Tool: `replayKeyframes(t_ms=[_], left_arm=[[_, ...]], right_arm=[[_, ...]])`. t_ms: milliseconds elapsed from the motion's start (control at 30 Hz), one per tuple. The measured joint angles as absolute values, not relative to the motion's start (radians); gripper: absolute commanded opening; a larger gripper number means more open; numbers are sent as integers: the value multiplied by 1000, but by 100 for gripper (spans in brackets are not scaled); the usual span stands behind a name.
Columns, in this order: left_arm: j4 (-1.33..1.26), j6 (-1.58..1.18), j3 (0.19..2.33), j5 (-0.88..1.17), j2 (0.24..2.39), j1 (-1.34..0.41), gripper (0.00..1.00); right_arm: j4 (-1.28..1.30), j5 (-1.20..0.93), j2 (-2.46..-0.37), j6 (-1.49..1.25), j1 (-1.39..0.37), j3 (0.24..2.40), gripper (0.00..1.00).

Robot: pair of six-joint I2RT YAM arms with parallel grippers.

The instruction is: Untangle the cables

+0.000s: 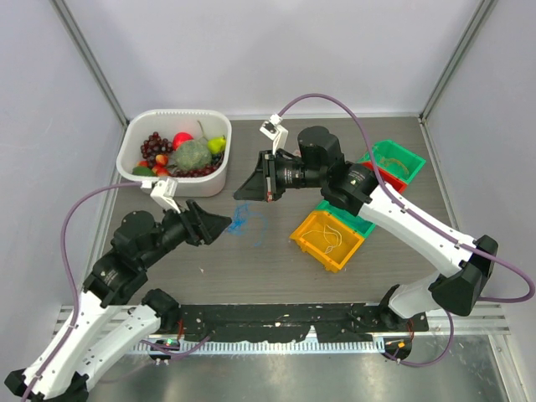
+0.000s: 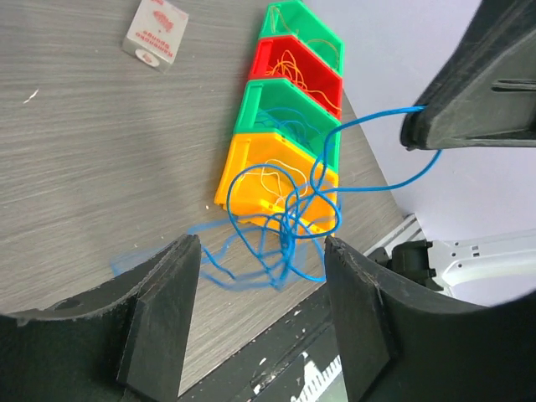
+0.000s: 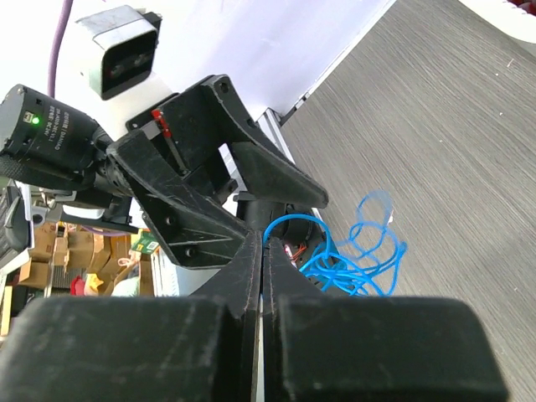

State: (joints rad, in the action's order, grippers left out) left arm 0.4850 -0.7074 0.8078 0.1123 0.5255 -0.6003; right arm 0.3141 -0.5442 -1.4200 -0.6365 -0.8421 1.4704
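Observation:
A tangle of blue cable (image 1: 248,220) hangs in the air over mid-table, and one strand rises from it to my right gripper (image 1: 249,189). In the right wrist view that gripper (image 3: 261,241) is shut, a blue loop (image 3: 293,221) coming out at its tips. My left gripper (image 1: 219,224) stands open just left of the tangle. In the left wrist view the blue tangle (image 2: 285,230) hangs just beyond the left gripper (image 2: 261,247), and nothing sits between its spread fingers. A thin white cable (image 1: 332,238) lies in the orange bin (image 1: 311,241). Orange-yellow cables (image 2: 295,65) lie in the red bin (image 2: 270,52).
A row of bins runs at the right: orange, green (image 1: 356,223), red (image 1: 383,177), green (image 1: 408,153). A white tub of toy fruit (image 1: 134,151) stands at the back left. A small white card (image 2: 156,33) lies on the table. A black rail (image 1: 276,316) runs along the near edge.

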Motion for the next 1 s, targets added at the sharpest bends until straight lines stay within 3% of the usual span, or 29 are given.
replayKeyframes(t_ms=[167, 467, 667, 833, 1000], left_arm=[[483, -717, 804, 116, 586, -600, 66], [322, -776, 717, 281, 676, -600, 54], [236, -835, 656, 368, 689, -600, 36], [198, -846, 656, 371, 691, -600, 3], [148, -862, 652, 395, 694, -600, 0]], right_arm=[[310, -556, -1420, -644, -842, 1470, 1], [297, -564, -1420, -657, -842, 1470, 1], [293, -564, -1420, -659, -842, 1475, 1], [283, -567, -1420, -666, -842, 1491, 1], [295, -555, -1420, -669, -833, 1498, 1]])
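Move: Hanging in mid-air under the right hand, the blue cable tangle is about 6 cm to the left hand's right, 1 cm farther out and some 3 cm lower. From the right hand it is roughly 9 cm below, 1 cm back and neither left nor right. The yellow tray lies about 31 cm right of the left hand, 4 cm ahead and 26 cm down; the fruit basket is roughly 27 cm ahead, 17 cm left and 22 cm down. Reaching rightward some 6 cm into the hanging blue tangle, the left hand also sinks about 4.5 cm, tips down slightly and turns about 15 degrees clockwise; its open fingers then shut, pinching strands at their tips, while it comes back up nearly 2 cm. The right hand keeps its pinch on the upper strand and rises just under 2 cm. ##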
